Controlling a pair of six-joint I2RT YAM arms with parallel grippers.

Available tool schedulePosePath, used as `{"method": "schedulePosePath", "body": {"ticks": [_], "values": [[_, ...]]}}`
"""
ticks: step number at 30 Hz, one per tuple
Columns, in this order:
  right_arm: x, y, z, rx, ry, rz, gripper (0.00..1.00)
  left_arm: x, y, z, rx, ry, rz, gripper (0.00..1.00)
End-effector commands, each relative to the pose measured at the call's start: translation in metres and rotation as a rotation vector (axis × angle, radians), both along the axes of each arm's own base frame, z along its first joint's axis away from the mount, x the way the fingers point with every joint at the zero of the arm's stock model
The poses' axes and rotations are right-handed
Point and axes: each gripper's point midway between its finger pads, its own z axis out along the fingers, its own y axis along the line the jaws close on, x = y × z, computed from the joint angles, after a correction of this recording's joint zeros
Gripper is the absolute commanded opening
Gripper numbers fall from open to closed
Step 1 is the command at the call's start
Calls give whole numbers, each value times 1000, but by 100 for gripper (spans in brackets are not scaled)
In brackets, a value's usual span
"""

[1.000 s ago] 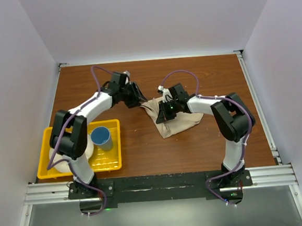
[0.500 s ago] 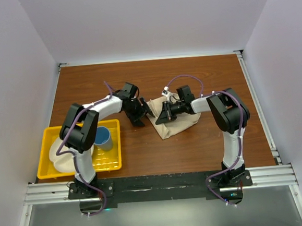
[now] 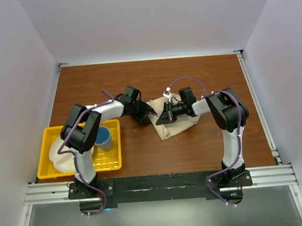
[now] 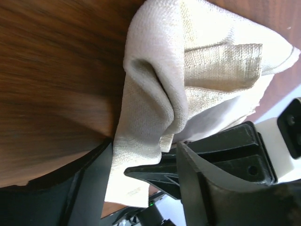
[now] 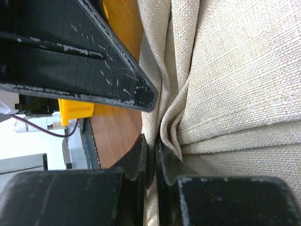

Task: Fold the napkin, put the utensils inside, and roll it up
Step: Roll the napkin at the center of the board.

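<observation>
The beige napkin (image 3: 181, 123) lies bunched on the brown table, right of centre. In the right wrist view my right gripper (image 5: 156, 149) is shut on a fold at the left edge of the napkin (image 5: 235, 70). From above, the right gripper (image 3: 160, 117) lies low, pointing left. My left gripper (image 3: 148, 115) faces it from the left. Its jaws stand apart around the left edge of the napkin (image 4: 155, 70), so the left gripper (image 4: 143, 157) is open. The right gripper's black fingers (image 4: 151, 173) show between them. The utensils are out of view.
A yellow tray (image 3: 119, 147) sits at the near left, holding a blue cup (image 3: 101, 138) and a white plate (image 3: 57, 154). White walls close in the table on three sides. A metal rail (image 3: 156, 183) runs along the near edge.
The left arm has moved down a little to the napkin's left edge. The right gripper has stayed shut on the napkin and shifted slightly.
</observation>
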Motion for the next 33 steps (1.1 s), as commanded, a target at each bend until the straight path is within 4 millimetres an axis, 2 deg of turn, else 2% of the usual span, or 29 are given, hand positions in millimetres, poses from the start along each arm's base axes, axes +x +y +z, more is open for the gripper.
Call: {"method": "schedulePosePath", "body": {"ticks": [1,5,6,8,9,10,17,21,22,24,25,27,28,29,30,31,32,33], "values": [[-34,-26,-70,-210,163,-42,0,-10,21,-62,120,7,95,57],[-35,-28,-70,-230,174,-25,0,-10,24,-74,187,-5,83,49],[-35,-28,-69,-231,166,-17,0,-10,29,-77,216,-8,85,40],[-35,-30,-68,-246,160,-4,0,-10,30,-77,242,-21,71,34],[-33,-31,-68,-258,155,-5,0,-11,33,-79,262,-15,70,24],[-33,-32,-68,-273,162,-1,0,-12,35,-80,273,-6,67,19],[-23,-44,-57,-391,109,9,2,-19,30,-85,304,36,-7,1],[-10,-54,-34,-512,22,6,28,-26,32,-80,350,90,-46,0],[-6,-53,-17,-526,-11,3,32,-27,31,-77,353,91,-46,0],[-1,-58,-6,-574,-62,-12,41,-27,30,-69,349,100,-31,0],[1,-55,9,-582,-112,-16,43,-29,29,-66,350,107,-23,0],[2,-55,19,-650,-204,-31,50,-31,30,-60,359,117,-17,0],[3,-53,32,-656,-266,-41,51,-30,29,-57,357,120,-9,0],[3,-51,37,-668,-309,-51,52,-34,28,-56,355,132,-14,0],[1,-48,34,-719,-375,-61,54,-36,27,-54,354,140,-15,0],[1,-44,45,-727,-437,-80,54,-35,27,-51,354,142,-9,0],[0,-43,47,-757,-480,-97,55,-37,25,-49,349,146,-15,0],[-6,-32,48,-760,-533,-97,55,-38,25,-47,350,145,-16,0]]}}
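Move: Right between the left hand's open fingers, about 1 cm below and to the right of their midpoint, stands the napkin's folded left edge. The napkin's body centers some 10 cm to this hand's right and 2 cm nearer, and the blue cup is about 21 cm left and 10 cm back. The right hand already pinches the same edge; the left hand's spot on it is roughly 4 cm ahead and level sideways. Closing on the folded edge from well open to nearly shut, the left hand sinks about 1 cm and pinches the cloth just beyond the right gripper, then eases some 1.5 cm right with it. The right hand keeps its pinch while drifting right, then opens, lets go and rises about 3 cm, ending about 3 cm to the right, its fingers swinging some 35 degrees to point more steeply down. ##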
